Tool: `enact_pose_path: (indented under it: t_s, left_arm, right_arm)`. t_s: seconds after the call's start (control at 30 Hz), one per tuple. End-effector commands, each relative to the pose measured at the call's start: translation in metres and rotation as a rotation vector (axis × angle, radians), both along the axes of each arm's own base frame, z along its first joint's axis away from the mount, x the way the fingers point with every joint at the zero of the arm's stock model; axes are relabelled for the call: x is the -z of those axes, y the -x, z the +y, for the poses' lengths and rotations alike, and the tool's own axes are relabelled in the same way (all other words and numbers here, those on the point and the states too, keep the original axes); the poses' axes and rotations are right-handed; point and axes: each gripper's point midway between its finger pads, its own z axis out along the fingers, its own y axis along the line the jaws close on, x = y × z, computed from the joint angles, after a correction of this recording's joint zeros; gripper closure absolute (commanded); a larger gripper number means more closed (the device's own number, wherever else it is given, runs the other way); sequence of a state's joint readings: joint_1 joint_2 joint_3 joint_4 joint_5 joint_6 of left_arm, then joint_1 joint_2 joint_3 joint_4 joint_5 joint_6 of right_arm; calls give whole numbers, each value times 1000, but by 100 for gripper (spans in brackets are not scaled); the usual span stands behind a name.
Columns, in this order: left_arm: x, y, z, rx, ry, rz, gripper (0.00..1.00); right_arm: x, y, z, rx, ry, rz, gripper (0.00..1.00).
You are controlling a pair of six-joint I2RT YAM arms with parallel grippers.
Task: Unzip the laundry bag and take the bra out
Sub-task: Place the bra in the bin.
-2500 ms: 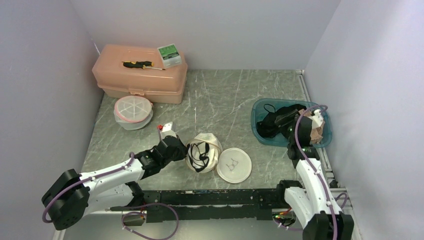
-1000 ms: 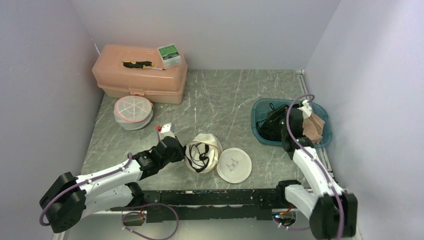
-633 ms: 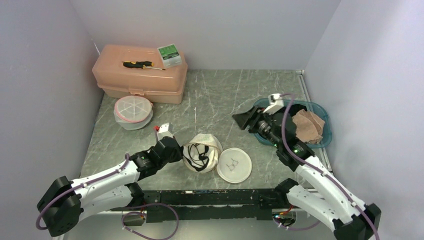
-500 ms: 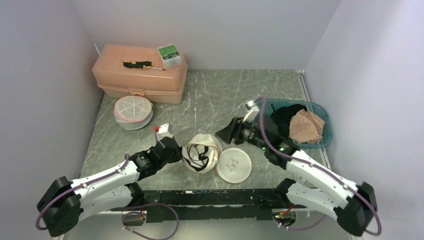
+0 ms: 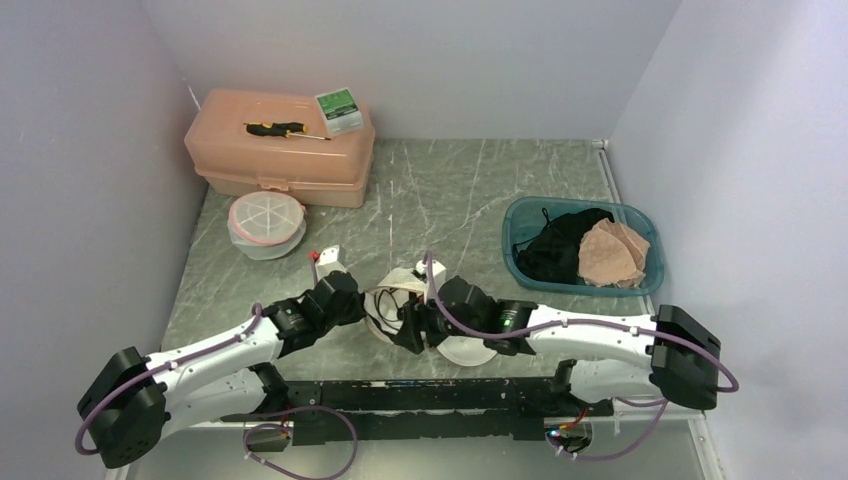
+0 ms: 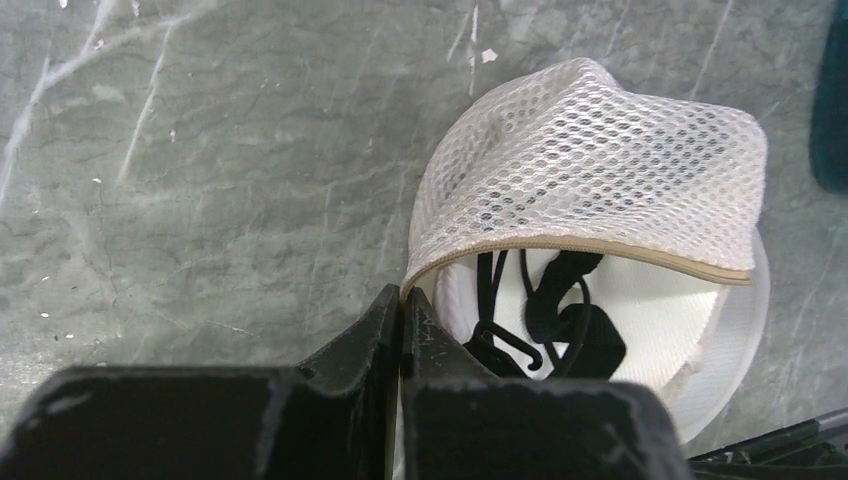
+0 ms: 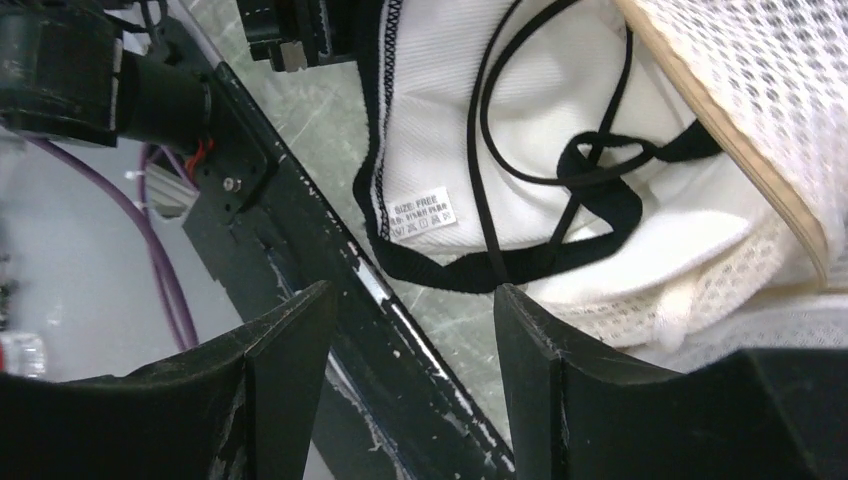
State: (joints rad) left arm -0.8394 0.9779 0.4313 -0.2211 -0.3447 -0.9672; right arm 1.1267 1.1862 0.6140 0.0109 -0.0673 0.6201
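The white mesh laundry bag [image 5: 404,279] [image 6: 600,170] lies open at the table's near middle, its tan zipper rim lifted. My left gripper [image 5: 364,306] [image 6: 402,300] is shut on that rim at its left end. Inside lies the bra [image 6: 650,320] [image 7: 520,130], white with black straps and a size label. My right gripper [image 5: 409,331] [image 7: 410,292] is open, low at the bag's mouth just in front of the bra. Nothing is between its fingers. The bag's mesh [image 7: 760,80] fills the upper right of the right wrist view.
A teal bin [image 5: 518,262] at the right holds black and beige garments. A peach toolbox [image 5: 280,150] with a screwdriver and a green box on it stands at the back left. A round container [image 5: 265,222] sits in front of it. A black rail [image 5: 420,395] runs along the near edge.
My right arm has swung left from the teal bin to the bag's mouth, with its gripper open. My left gripper has kept its hold on the bag's rim.
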Motion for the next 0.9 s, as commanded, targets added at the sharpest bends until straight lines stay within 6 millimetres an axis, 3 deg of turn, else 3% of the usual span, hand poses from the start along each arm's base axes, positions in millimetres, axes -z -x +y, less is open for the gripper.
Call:
enact_pose_path:
  t_s: [0.0,0.3,0.37,0.43,0.5,0.63,0.73,0.87]
  left_arm:
    - [-29,-9,-14,2,64,-35,94]
    - [-39,-9,-19,18,94,-47,94]
    - [-38,-8,-20,22,94,-43,95]
    - [-38,-8,-20,23,96,-42,95]
    - [-37,-8,-20,23,99,-42,95]
    - [-37,-7,-20,25,104,-46,96]
    - [-36,-7,-21,29,110,-46,97]
    - [-36,-7,-22,29,116,-46,97]
  right_arm:
    - [-30,-21,23,12,-24,-208,38]
    - [-22,-26,50,-22,41,-282,41]
    - [-17,-28,53,-17,56,-271,47]
    - [-17,-30,53,3,60,-267,60]
    - [-18,-34,48,47,59,-262,73]
    - [-21,-45,34,136,65,-274,87]
    - [-16,-55,20,210,78,-237,92]
    - [-3,-64,1,299,65,-131,90]
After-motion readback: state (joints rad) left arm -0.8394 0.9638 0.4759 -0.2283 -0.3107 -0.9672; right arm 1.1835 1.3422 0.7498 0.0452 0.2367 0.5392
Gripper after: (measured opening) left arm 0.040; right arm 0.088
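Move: The bra's black-edged white band sits at the near-left part of the open laundry bag, about 4 cm to the right hand's left, 2 cm ahead and 2 cm below; from the left hand it is some 5 cm back and 6 cm to the right, just below. The bag's mesh flap stands about 11 cm ahead of the right hand, nearly straight out. The bag's round printed panel lies roughly 12 cm to the right hand's right, 2 cm ahead. The bra's black-edged band is reached by the open right hand going left about 4 cm and a little forward, rolling some 10 degrees. There its fingers shut on the band and draw it forward, slightly back to the right and up. The left hand keeps its pinch on the bag's zip edge, lifting it about 2 cm early on. ##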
